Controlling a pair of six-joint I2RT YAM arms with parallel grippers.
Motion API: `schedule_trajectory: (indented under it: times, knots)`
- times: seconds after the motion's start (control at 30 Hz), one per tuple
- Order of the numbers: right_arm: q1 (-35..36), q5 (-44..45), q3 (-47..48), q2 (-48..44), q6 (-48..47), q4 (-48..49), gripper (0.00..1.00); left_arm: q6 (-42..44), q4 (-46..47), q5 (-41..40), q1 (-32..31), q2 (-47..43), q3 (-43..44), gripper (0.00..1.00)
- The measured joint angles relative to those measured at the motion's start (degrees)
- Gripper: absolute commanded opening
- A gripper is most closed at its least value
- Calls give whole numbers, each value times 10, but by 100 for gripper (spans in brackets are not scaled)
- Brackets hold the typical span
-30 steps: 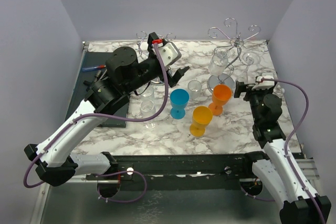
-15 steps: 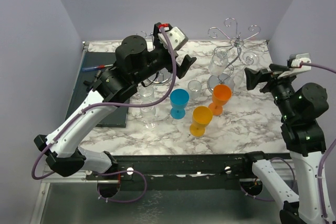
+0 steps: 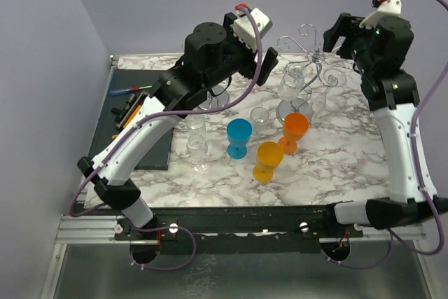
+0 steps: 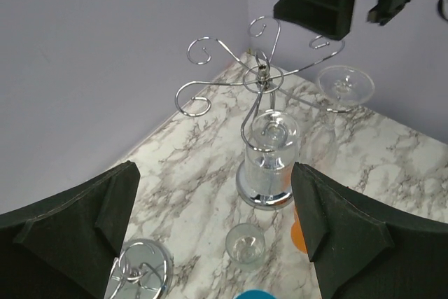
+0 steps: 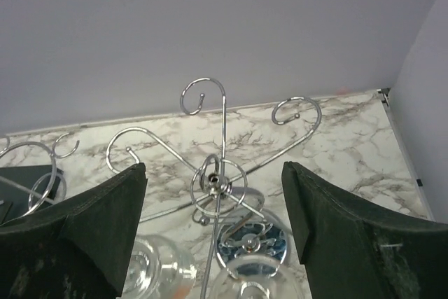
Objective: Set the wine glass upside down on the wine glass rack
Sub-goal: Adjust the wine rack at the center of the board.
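The chrome wine glass rack (image 3: 315,54) stands at the back right, its curled hooks spread out from a hub (image 5: 215,181) (image 4: 260,75). Two clear glasses hang upside down on it (image 3: 290,83) (image 3: 334,78). Clear wine glasses stand upright on the marble (image 3: 260,118) (image 3: 199,148) (image 3: 195,121). My left gripper (image 3: 264,68) (image 4: 213,215) hovers open and empty left of the rack, high above one small clear glass (image 4: 245,246). My right gripper (image 3: 334,33) (image 5: 213,197) hangs open and empty just above the rack's hub.
Blue (image 3: 239,136), yellow (image 3: 269,159) and orange (image 3: 295,131) goblets stand mid-table in front of the rack's base (image 3: 292,110). A second chrome stand (image 4: 140,271) sits at the back left. A dark mat (image 3: 140,131) with tools lies on the left.
Both arms swung toward the back. The right gripper climbed to above the rack. The left gripper moved back and right toward the rack.
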Motion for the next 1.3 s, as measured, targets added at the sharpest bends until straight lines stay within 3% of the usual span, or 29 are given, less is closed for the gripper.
schedule_trajectory:
  times: [0.13,0.33,0.6,0.83,1.07,1.3]
  knots:
    - [0,28,48,77,-3,2,82,-5,-15,2,1,61,82,97]
    - [-22,57,77,120,-6,4,78,-17,-41,26,2,163,205,85]
    - [-154,6,40,111,46,5,75,-47,-50,71,14,257,291,76]
    - [-175,-59,-48,80,81,-3,74,-101,-38,116,73,274,290,79]
    - [-227,-122,-95,59,116,0,70,-115,-17,147,68,269,254,80]
    - [-235,-161,-119,56,138,9,49,-120,-9,167,65,269,249,74]
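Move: The curl at the rack's right-hand side lies some 10 cm to the right of my right hand, about 5 cm ahead and 13 cm below. From that same hand the rack's hub is about 8 cm ahead, nearly in line and 12 cm down. Two upside-down glasses hang about 4 cm nearer than the hub, one 6 cm to the left of it and one 5 cm to the right. My left hand has the hub about 14 cm ahead, 17 cm right and 14 cm below. I swing my right hand forward over the rack, then right and down about 12 cm to the right-hand curl, rolling the hand's left side up some 20 degrees, tipping the fingers down and narrowing them around the curl without shutting. My left hand goes forward and right, sinks about 5 cm towards the hub from the left, tips down slightly and closes a little. ##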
